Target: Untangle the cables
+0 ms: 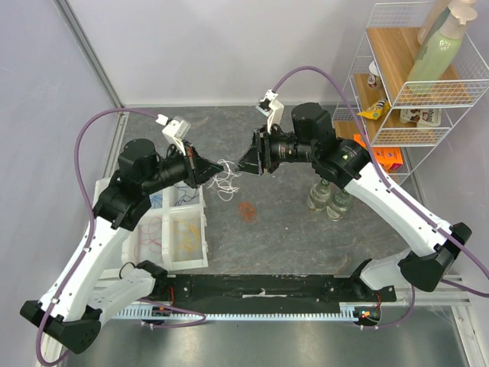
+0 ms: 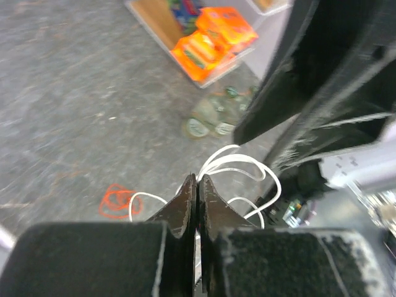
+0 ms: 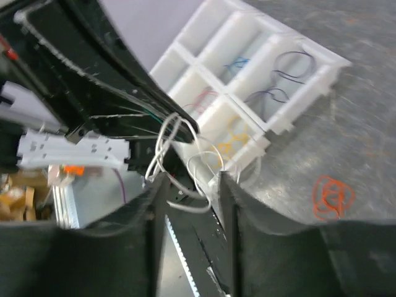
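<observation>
A bunch of white cables [image 1: 224,182] hangs above the table between my two grippers. My left gripper [image 1: 210,170] is shut on these white loops [image 2: 242,162], which fan out beyond its closed tips [image 2: 197,179]. Facing it, my right gripper [image 1: 244,163] is open. Its fingers [image 3: 154,185] stand apart, with white loops [image 3: 164,139] hanging between them but not pinched. A red-orange cable loop [image 1: 246,209] lies alone on the table below [image 3: 333,197]. Yellow [image 3: 234,137], blue [image 3: 238,62] and dark [image 3: 288,65] cables lie in separate compartments of a white tray [image 1: 200,229].
The white tray sits at the left, beside the left arm. Glass jars [image 1: 328,197] stand under the right arm. A wire shelf rack [image 1: 412,76] with a bottle and orange packets [image 2: 210,43] fills the right back corner.
</observation>
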`<control>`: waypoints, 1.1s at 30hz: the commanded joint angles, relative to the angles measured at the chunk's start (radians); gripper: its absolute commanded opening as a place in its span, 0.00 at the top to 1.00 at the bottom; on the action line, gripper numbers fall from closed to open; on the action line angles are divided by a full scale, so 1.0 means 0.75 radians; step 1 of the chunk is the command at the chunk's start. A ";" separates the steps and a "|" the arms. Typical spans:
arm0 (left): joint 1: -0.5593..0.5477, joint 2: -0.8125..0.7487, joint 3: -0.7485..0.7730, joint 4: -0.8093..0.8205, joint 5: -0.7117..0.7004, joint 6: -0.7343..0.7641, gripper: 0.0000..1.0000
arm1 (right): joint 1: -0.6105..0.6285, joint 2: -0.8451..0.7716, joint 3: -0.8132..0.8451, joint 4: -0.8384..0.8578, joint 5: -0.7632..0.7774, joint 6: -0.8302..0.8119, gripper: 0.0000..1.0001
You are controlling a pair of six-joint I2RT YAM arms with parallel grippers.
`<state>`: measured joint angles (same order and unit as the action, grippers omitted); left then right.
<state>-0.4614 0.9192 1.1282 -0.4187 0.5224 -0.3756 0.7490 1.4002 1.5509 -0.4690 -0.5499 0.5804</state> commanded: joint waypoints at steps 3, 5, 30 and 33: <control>0.006 -0.058 0.068 -0.233 -0.518 -0.012 0.98 | -0.007 -0.016 0.178 -0.344 0.616 -0.083 0.26; 0.006 -0.047 0.095 -0.339 -0.690 -0.057 0.98 | -0.039 -0.040 0.172 -0.369 0.725 -0.052 0.15; 0.568 0.320 0.007 -0.340 -1.952 -0.129 0.98 | -0.138 -0.108 -0.114 -0.389 0.392 -0.013 0.16; 0.613 0.410 0.023 -0.319 -1.932 -0.166 0.98 | -0.140 -0.169 -0.166 -0.397 0.428 -0.021 0.16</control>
<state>-0.0353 1.1633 1.1416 -0.7681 -0.8589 -0.4908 0.6441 1.3556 1.4570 -0.7662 -0.2302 0.5682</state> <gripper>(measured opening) 0.030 0.843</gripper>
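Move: The left gripper holds the white cable and is to take it to the tray's empty far-left compartment, about 40 cm to its left, 10 cm ahead and 28 cm below. Down there, the blue cable's compartment lies some 27 cm left and 9 cm ahead, the dark cable 15 cm left and 11 cm ahead. From the right gripper the orange cable lies about 5 cm ahead, 2 cm to the right and 32 cm below. Keep the left gripper shut on the white cable and swing it about 33 cm left towards the tray's far-left compartment, sinking some 11 cm and easing forward, wrist turning nearly 100 degrees counter-clockwise. Open the right gripper wide, draw it right and forward off the white cable, then lower it about 9 cm and back towards the orange cable. ##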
